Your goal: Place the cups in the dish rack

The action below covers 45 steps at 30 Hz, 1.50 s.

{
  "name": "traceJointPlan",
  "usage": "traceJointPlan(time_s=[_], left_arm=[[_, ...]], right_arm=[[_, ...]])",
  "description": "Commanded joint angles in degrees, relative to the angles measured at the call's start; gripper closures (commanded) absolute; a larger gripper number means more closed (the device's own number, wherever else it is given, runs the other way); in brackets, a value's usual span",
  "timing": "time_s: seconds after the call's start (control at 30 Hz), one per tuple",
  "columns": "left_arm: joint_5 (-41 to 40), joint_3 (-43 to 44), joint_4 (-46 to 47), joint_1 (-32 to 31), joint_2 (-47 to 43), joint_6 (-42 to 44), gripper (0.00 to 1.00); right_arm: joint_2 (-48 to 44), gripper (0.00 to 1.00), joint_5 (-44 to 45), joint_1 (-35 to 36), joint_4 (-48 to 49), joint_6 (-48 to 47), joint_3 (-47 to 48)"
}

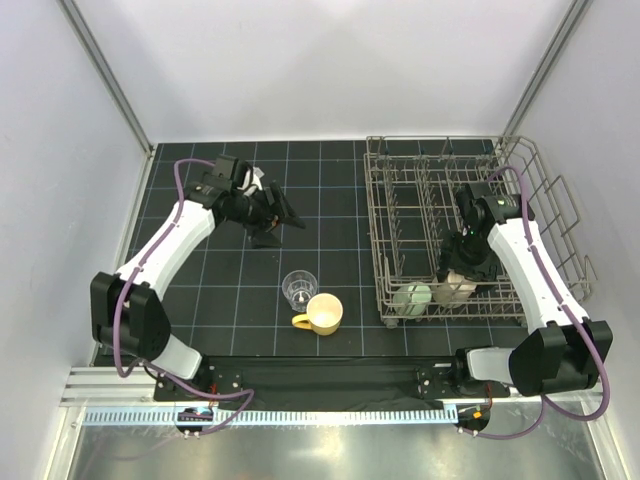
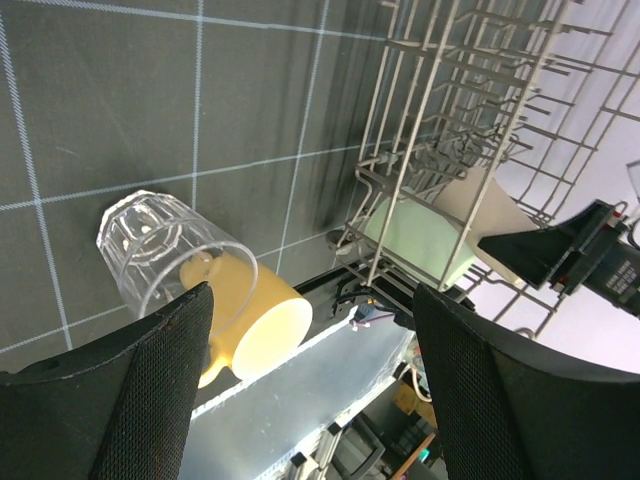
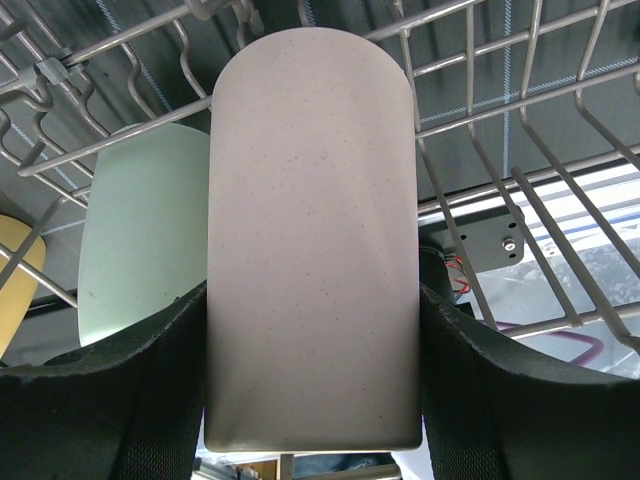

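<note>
The grey wire dish rack (image 1: pixel 375 230) stands on the right of the mat. In its near corner a pale green cup (image 1: pixel 413 297) lies on its side. Beside it is a tan tumbler (image 3: pixel 310 240), with my right gripper (image 3: pixel 312 385) shut on its sides inside the rack (image 3: pixel 480 130). A clear glass (image 1: pixel 298 287) stands upright on the mat, and a yellow mug (image 1: pixel 322 313) lies just in front of it with its handle to the left. My left gripper (image 1: pixel 272 216) hangs open and empty near the middle, just behind and above the glass. In the left wrist view its fingers (image 2: pixel 160 390) frame the glass (image 2: pixel 165 250) and mug (image 2: pixel 262 328).
White walls close in the black gridded mat (image 1: pixel 330 180) on three sides. A metal rail (image 1: pixel 320 415) runs along the near edge by the arm bases. The rack's raised wire sides and upright tines (image 2: pixel 450 90) surround the right arm.
</note>
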Motion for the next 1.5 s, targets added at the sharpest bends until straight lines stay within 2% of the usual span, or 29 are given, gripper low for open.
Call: traceJointPlan(time_s=[0.0,0.2,0.5,0.67,0.83,1.07,1.23,1.37,1.47], left_arm=[[1.6,2.3,1.8,0.3,1.6,1.4,0.21],[2.5,0.7,3.0,0.3,1.7,1.7,0.22],[3.2,-0.8,3.6,0.4,0.3,3.6,0.22],[3.2,-6.1,6.5,0.4,-1.7,3.6,0.22],[3.7,-9.8,9.1,0.3,-3.5,3.1,0.22],[4.1,-10.5,8.7,0.3,-7.6,2.7,0.22],[3.6,-11.8,8.0,0.3,-9.9,3.1,0.22],[3.3,-12.1,6.8,0.4,-10.6,3.6,0.22],[2.9,-12.0,6.5,0.4,-10.7,3.9,0.21]], right_arm=[[0.6,0.96,3.7,-0.5,-7.1,1.1,-1.8],[-1.8,0.96,0.4,-8.0,-7.0,-0.5,-0.5],[1.3,0.96,-5.5,-8.1,-7.2,-2.5,-0.1],[4.4,0.96,-7.6,-8.1,-7.2,-3.0,3.3],[8.5,0.96,-5.8,-8.2,-7.2,-3.6,10.9],[11.6,0.96,-6.0,-8.2,-7.0,-3.9,11.8],[14.2,0.96,-0.2,-8.2,-7.0,-4.2,16.3],[13.7,0.96,1.8,-8.2,-7.1,-4.4,18.8],[10.0,0.96,3.4,-8.2,-7.1,-4.1,16.3]])
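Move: The right hand already holds the beige cup low at the rack's near side; the open rack space it is taken to lies about 7 cm ahead and 4 cm to its right. The green cup sits some 10 cm to the right hand's left and 2 cm nearer. From the left hand, the clear glass is about 9 cm back, 3 cm right and 11 cm below, the yellow mug 14 cm back and 7 cm right; that rack space is some 40 cm right and 3 cm back. Sideways first, the right hand shifts about 1.5 cm right and partly back, turning slightly clockwise, then carries the beige cup forward some 7 cm and to the right, away from the green cup and near rail, rising slightly with its grip kept. The left hand, still open and empty, dips about 4 cm while drawing back towards the glass, then climbs again. ##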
